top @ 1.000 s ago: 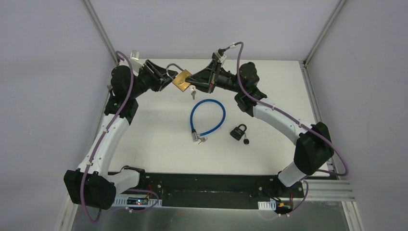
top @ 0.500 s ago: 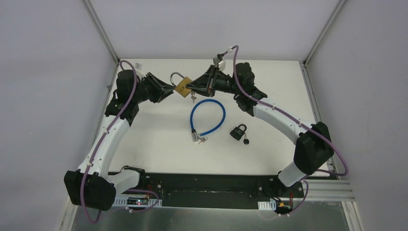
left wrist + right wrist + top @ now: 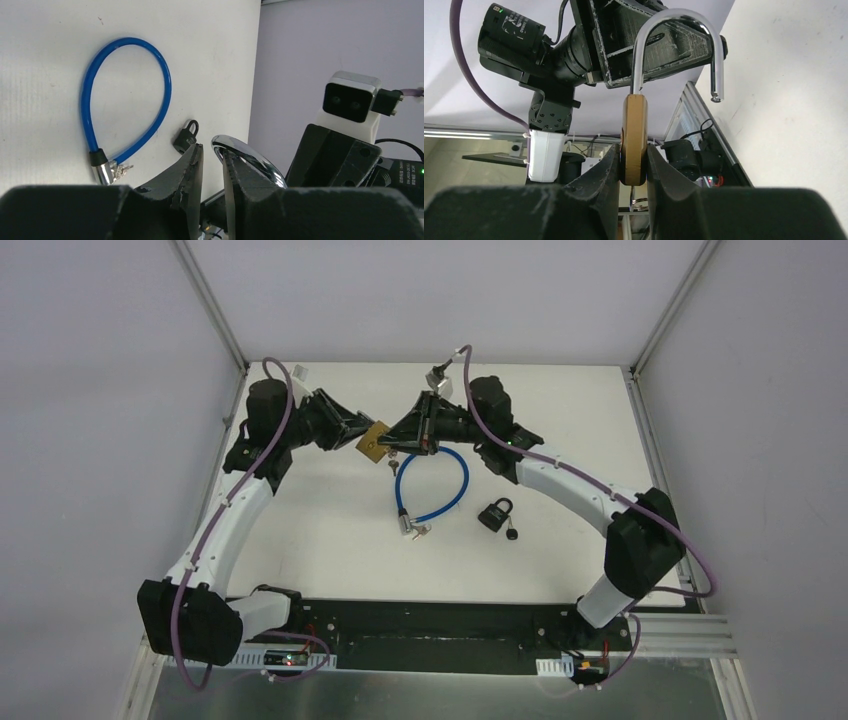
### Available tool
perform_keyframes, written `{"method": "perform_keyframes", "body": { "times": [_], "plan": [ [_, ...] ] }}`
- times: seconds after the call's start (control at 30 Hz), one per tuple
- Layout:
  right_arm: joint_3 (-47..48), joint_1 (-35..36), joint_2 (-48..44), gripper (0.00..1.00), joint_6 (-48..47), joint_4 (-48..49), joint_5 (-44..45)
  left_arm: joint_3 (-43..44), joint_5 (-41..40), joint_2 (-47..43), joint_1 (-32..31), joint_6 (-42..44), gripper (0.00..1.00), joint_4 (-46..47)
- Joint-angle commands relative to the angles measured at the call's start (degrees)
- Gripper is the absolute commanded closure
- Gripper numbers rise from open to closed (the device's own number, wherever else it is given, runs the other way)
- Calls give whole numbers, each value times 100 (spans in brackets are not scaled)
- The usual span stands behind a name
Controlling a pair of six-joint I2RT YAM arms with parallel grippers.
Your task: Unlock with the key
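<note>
A brass padlock [image 3: 372, 440] is held in the air between both grippers at the back of the table. My right gripper [image 3: 393, 436] is shut on its brass body [image 3: 634, 135]. The chrome shackle [image 3: 674, 15] stands open, one end free. A key [image 3: 392, 458] hangs from the lock's underside, with a sliver of it showing between the right fingers [image 3: 631, 194]. My left gripper [image 3: 360, 430] meets the padlock from the left. Its fingers are nearly closed at the shackle [image 3: 250, 157], which curves over the right finger [image 3: 235, 185].
A blue cable lock [image 3: 432, 483] lies looped on the white table just in front of the grippers and also shows in the left wrist view [image 3: 125, 95]. A small black padlock [image 3: 495, 513] with a key lies to its right. The walls are close behind.
My right gripper and the brass padlock have moved left and toward the near side, down closer to the table. The shackle, plainly seen earlier from above, is now hidden there.
</note>
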Motion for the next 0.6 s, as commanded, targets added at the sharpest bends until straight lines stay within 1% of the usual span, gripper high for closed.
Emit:
{"method": "perform_keyframes", "body": {
  "times": [0.0, 0.07, 0.2, 0.27, 0.3, 0.33, 0.37, 0.43, 0.5, 0.57],
  "plan": [
    [429, 122, 122, 100, 892, 1796, -427, 108, 220, 73, -10, 172, 79, 501],
    [447, 164, 239, 100, 1265, 2131, -447, 23, 201, 57, -9, 159, 79, 747],
    [446, 191, 377, 100, 1664, 2362, -384, -193, 189, 7, -4, -4, 79, 1422],
    [420, 170, 383, 100, 1682, 2350, -311, -218, 86, -34, -1, 24, 78, 1437],
    [384, 142, 370, 100, 1680, 2348, -241, -243, 21, -69, -6, 68, 76, 1384],
    [324, 107, 346, 100, 1682, 2352, -162, -268, -61, -116, -6, 134, 73, 1271],
    [243, 46, 314, 100, 1692, 2371, -53, -314, -192, -190, -2, 228, 64, 1112],
    [14, -114, 221, 100, 1798, 2469, 263, -472, -451, -387, -1, 464, 43, 808],
    [-250, -329, 165, 100, 2044, 2530, 672, -655, -640, -617, -1, 664, 24, 529],
    [-468, -554, 212, 100, 2391, 2726, 996, -843, -656, -833, -3, 799, 13, 372]
  ]
}}
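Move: The brass padlock's shackle, already open, lies right at the left fingertips, about 1 cm ahead and 1 cm to the right; from the right hand it is some 5 cm ahead and 3 cm left. The right fingers hold the padlock body, centred roughly 1 cm ahead and 2 cm left of them, with the key 3 cm back and 1 cm right of that hand. The blue cable loop lies about 12 cm right of the left hand, 2 cm back and 28 cm below. The left fingers, nearly shut at the shackle, open wide and come free of it; the left hand first eases about 1 cm forward and up, then draws left and down while opening. The right hand keeps its pinch on the padlock body, shifting 2 cm left towards the left hand, then some 2 cm forward and 1 cm back right, its fingertips tilting up as it rolls its forward side down roughly 10 degrees. ##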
